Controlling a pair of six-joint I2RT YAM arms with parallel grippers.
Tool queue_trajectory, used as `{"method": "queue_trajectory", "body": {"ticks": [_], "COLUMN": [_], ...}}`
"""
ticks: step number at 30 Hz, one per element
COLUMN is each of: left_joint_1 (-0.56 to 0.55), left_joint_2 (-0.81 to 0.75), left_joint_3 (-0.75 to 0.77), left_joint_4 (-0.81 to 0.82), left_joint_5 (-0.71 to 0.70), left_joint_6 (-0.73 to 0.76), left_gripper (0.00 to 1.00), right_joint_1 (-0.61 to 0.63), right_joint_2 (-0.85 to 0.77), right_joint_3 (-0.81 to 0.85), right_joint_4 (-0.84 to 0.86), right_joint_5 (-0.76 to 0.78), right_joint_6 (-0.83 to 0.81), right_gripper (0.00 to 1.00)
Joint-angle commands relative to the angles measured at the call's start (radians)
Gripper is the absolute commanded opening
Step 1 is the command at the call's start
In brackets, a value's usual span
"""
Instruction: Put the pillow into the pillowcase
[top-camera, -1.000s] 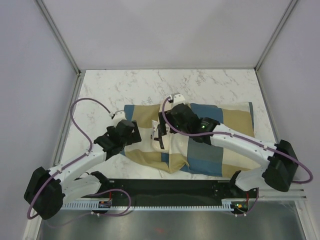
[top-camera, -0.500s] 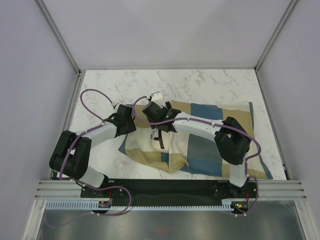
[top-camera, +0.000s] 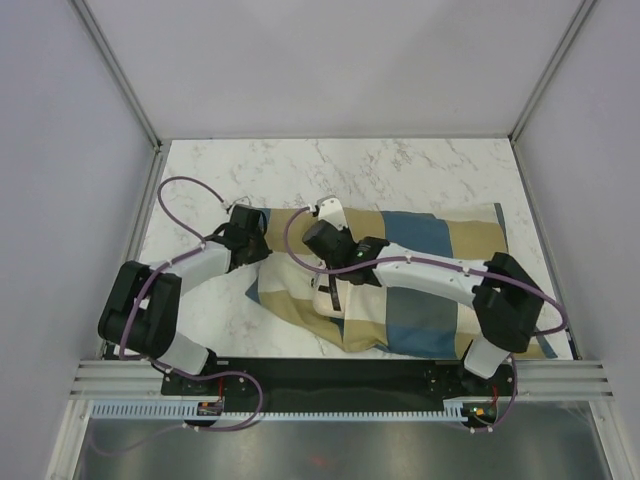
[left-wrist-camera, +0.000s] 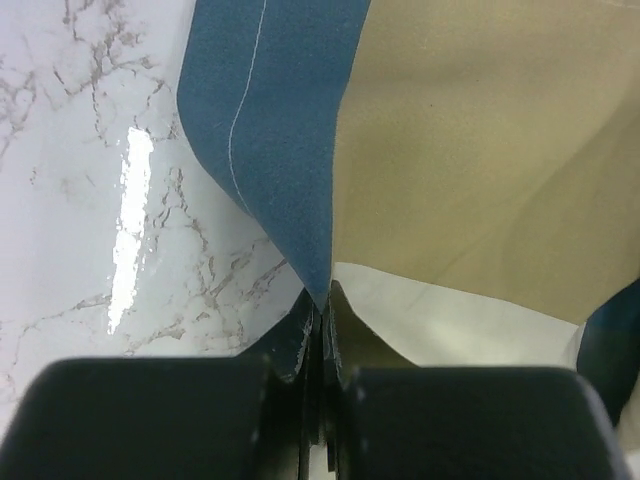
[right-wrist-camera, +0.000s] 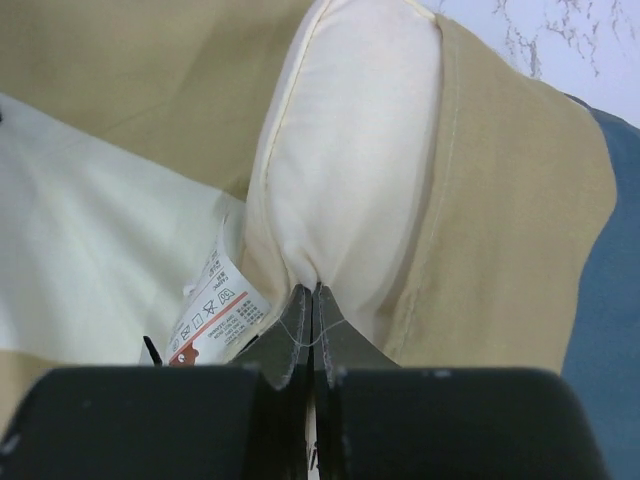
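The blue, tan and cream checked pillowcase (top-camera: 420, 270) lies rumpled across the middle and right of the marble table (top-camera: 400, 165). The cream-white pillow (top-camera: 325, 292), with its black mark, shows at the pillowcase's mouth near the centre. My left gripper (top-camera: 255, 225) is shut on the blue left edge of the pillowcase (left-wrist-camera: 480, 150), pinched at the left gripper's (left-wrist-camera: 322, 300) tips. My right gripper (top-camera: 330, 225) (right-wrist-camera: 315, 288) is shut on a bulge of the pillow (right-wrist-camera: 350, 150), beside the pillowcase's tan hem (right-wrist-camera: 500, 230). A care label (right-wrist-camera: 215, 315) hangs just left of the jaws.
White walls and grey frame posts (top-camera: 120, 80) box in the table on three sides. A black rail (top-camera: 330, 375) with both arm bases runs along the near edge. The right arm's long link (top-camera: 440, 275) lies over the pillowcase. Bare marble shows along the far side and at left.
Both grippers have gone from open to shut. The left one closed on the pillowcase's left edge. The right one moved down, then closed at the mouth. The cloth's left part shifted.
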Motion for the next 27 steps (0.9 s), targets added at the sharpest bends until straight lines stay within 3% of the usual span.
{"method": "queue_trajectory", "body": {"ticks": [1,7,9,10,11,12,14,15,22,24,27], "left_joint_1": [0.028,0.021,-0.007,-0.016,-0.028,-0.038,-0.057,-0.067,-0.242,-0.306,-0.377], "left_joint_2": [-0.064,-0.132,-0.156,-0.185,-0.201,-0.214,-0.257,-0.271,-0.333,-0.316,-0.267], "left_joint_3": [0.002,0.003,0.021,0.029,0.032,0.034,0.037,0.037,0.084,0.080,0.071], "left_joint_4": [0.027,-0.016,-0.088,-0.107,-0.130,-0.139,-0.151,-0.170,-0.213,-0.188,-0.144], "left_joint_5": [-0.055,-0.079,-0.168,-0.190,-0.207,-0.222,-0.224,-0.218,-0.225,-0.082,-0.073], "left_joint_6": [0.038,0.096,0.108,0.110,0.110,0.110,0.095,0.086,0.072,-0.014,-0.057], "left_gripper": [0.02,0.02,0.04,0.13,0.35,0.47,0.66,0.69,0.73,0.72,0.74], "right_joint_1": [-0.005,-0.041,-0.073,-0.116,-0.138,-0.153,-0.196,-0.207,-0.256,-0.262,-0.274], "right_joint_2": [-0.150,-0.332,-0.360,-0.392,-0.407,-0.421,-0.446,-0.452,-0.490,-0.507,-0.538], "right_joint_3": [-0.067,-0.129,-0.161,-0.178,-0.191,-0.213,-0.222,-0.222,-0.189,-0.176,-0.169], "right_joint_4": [-0.063,-0.062,-0.039,-0.022,0.012,0.024,0.044,0.047,0.053,0.053,0.052], "right_joint_5": [0.003,-0.121,-0.225,-0.271,-0.311,-0.385,-0.439,-0.479,-0.609,-0.626,-0.654], "right_joint_6": [0.004,0.023,0.034,0.039,0.043,0.051,0.056,0.057,0.068,0.076,0.092], "right_gripper": [0.00,0.00,0.00,0.00,0.00,0.00,0.00,0.00,0.00,0.00,0.00]}}
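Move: The left fingers hold the left edge of the pillowcase, just above the table; the pillow's bare end lies some 13 cm to their right, about 2 cm back and 3 cm higher, its white tag about 11 cm right and 4 cm back. The right fingers already pinch that bare end by its left seam, its middle roughly 3 cm back, 2 cm left and 3 cm below. The pillowcase's filled part is centred about 17 cm right of the right hand, 4 cm back and 6 cm below. Keeping its pinch on the pillow's seam, the right hand draws it up about 6 cm, to the right and somewhat back, rolling so its left side rises some 25 degrees. The left hand lifts the pillowcase edge a few centimetres, opens to let go, keeps rising to nearly 10 cm, drifting back, then swings right over the loose flap, fingers open and tipping up slightly. ##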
